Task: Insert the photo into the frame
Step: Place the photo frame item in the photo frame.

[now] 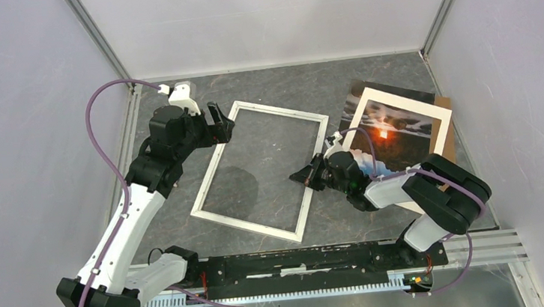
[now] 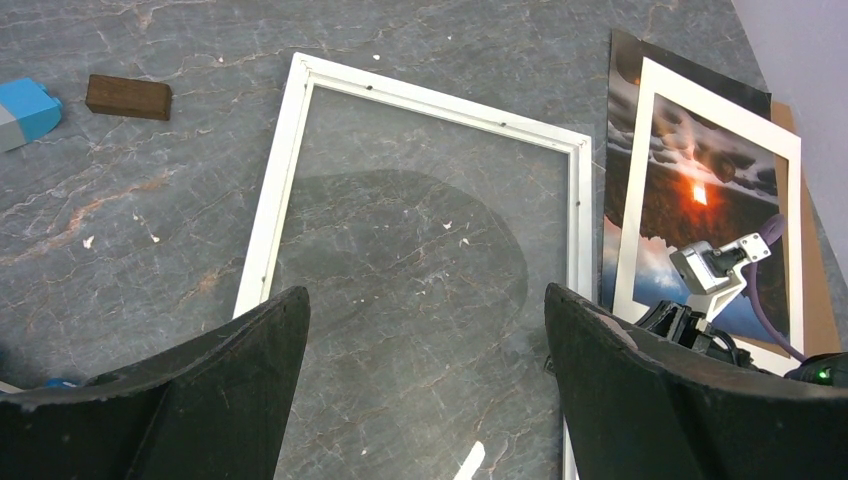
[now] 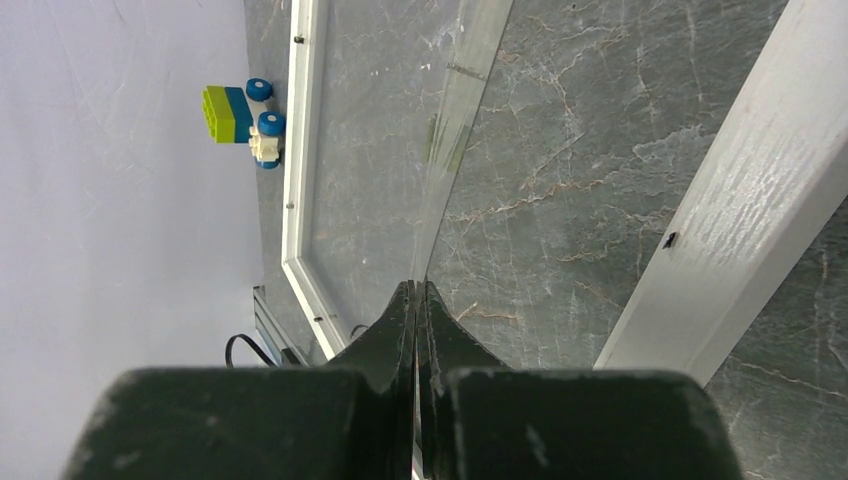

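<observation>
The white frame (image 1: 214, 159) (image 2: 275, 190) (image 3: 740, 190) lies flat on the grey table in the middle. A clear pane (image 3: 455, 120) (image 2: 420, 250) sits over its opening. My right gripper (image 1: 307, 174) (image 3: 418, 285) is shut on the pane's thin edge at the frame's right side. The photo (image 1: 401, 122) (image 2: 700, 170), face up with its orange glow showing, rests to the right of the frame. My right arm covers the photo's near end. My left gripper (image 1: 222, 123) (image 2: 425, 292) hovers open over the frame's far left corner, holding nothing.
A brown backing board (image 1: 445, 133) (image 2: 815, 290) and a dark print (image 1: 368, 88) (image 2: 625, 70) lie under the photo by the right wall. A brown block (image 2: 128, 96), a blue block (image 2: 25, 110) and a green-and-blue toy (image 3: 245, 122) lie left of the frame.
</observation>
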You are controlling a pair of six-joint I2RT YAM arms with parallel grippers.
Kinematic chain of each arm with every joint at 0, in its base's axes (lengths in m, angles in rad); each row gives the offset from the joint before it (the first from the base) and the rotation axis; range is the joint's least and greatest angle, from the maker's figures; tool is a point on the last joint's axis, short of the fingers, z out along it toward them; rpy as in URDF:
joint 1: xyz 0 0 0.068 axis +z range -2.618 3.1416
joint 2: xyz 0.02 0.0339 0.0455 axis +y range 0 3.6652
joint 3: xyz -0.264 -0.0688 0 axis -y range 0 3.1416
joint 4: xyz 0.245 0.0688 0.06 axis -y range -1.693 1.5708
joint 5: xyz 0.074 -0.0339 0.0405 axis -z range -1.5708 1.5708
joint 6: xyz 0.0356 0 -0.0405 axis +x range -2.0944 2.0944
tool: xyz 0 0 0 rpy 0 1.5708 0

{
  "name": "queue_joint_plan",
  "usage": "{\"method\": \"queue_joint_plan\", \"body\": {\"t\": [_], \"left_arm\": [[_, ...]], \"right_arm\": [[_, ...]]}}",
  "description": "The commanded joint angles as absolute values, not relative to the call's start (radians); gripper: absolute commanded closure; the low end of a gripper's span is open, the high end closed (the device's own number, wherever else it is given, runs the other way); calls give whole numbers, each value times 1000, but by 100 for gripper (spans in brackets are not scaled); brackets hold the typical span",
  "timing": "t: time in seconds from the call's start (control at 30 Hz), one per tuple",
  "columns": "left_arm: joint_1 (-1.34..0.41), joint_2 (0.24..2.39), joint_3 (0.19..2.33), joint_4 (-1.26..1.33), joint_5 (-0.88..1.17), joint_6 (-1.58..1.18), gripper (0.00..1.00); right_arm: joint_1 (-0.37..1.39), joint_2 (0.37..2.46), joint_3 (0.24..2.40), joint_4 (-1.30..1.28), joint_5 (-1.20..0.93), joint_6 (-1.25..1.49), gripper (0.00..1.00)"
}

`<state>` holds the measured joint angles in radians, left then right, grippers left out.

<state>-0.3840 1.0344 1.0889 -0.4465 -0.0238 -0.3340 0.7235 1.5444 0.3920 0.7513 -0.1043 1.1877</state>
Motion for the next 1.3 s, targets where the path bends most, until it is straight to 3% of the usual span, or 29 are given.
{"method": "queue_joint_plan", "body": {"t": [0.0, 0.9, 1.27], "left_arm": [[-386, 1036, 1088, -403, -14, -293, 7], [-387, 1037, 1088, -400, -8, -295, 8], [-387, 1032, 1088, -400, -5, -295, 7]], "right_arm": [[715, 1563, 389, 818, -122, 1166, 100], [706, 1593, 422, 801, -150, 1139, 100], [707, 1553, 525, 526, -124, 1042, 66]]}}
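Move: The white frame the clear sheet is going into has its middle about 7 cm to the left of the right hand, 4 cm ahead and 6 cm below; the closed fingers already pinch the sheet's right-hand edge above it. The frame's right bar is roughly 5 cm to the hand's right, level with it, 6 cm below. The white mat lies some 27 cm right and 5 cm ahead. From the idle left hand, the frame's middle is about 8 cm right, 2 cm back and 27 cm below. The clear sheet's pinched edge is eased down inside the frame's right bar: the right hand sinks about 1.5 cm, haltingly at first, with hardly any sideways travel. Then the fingers part to about a third of their opening and give up the pinch, while the hand sinks nearly another centimetre and rolls some 5 degrees, its left side dipping. ##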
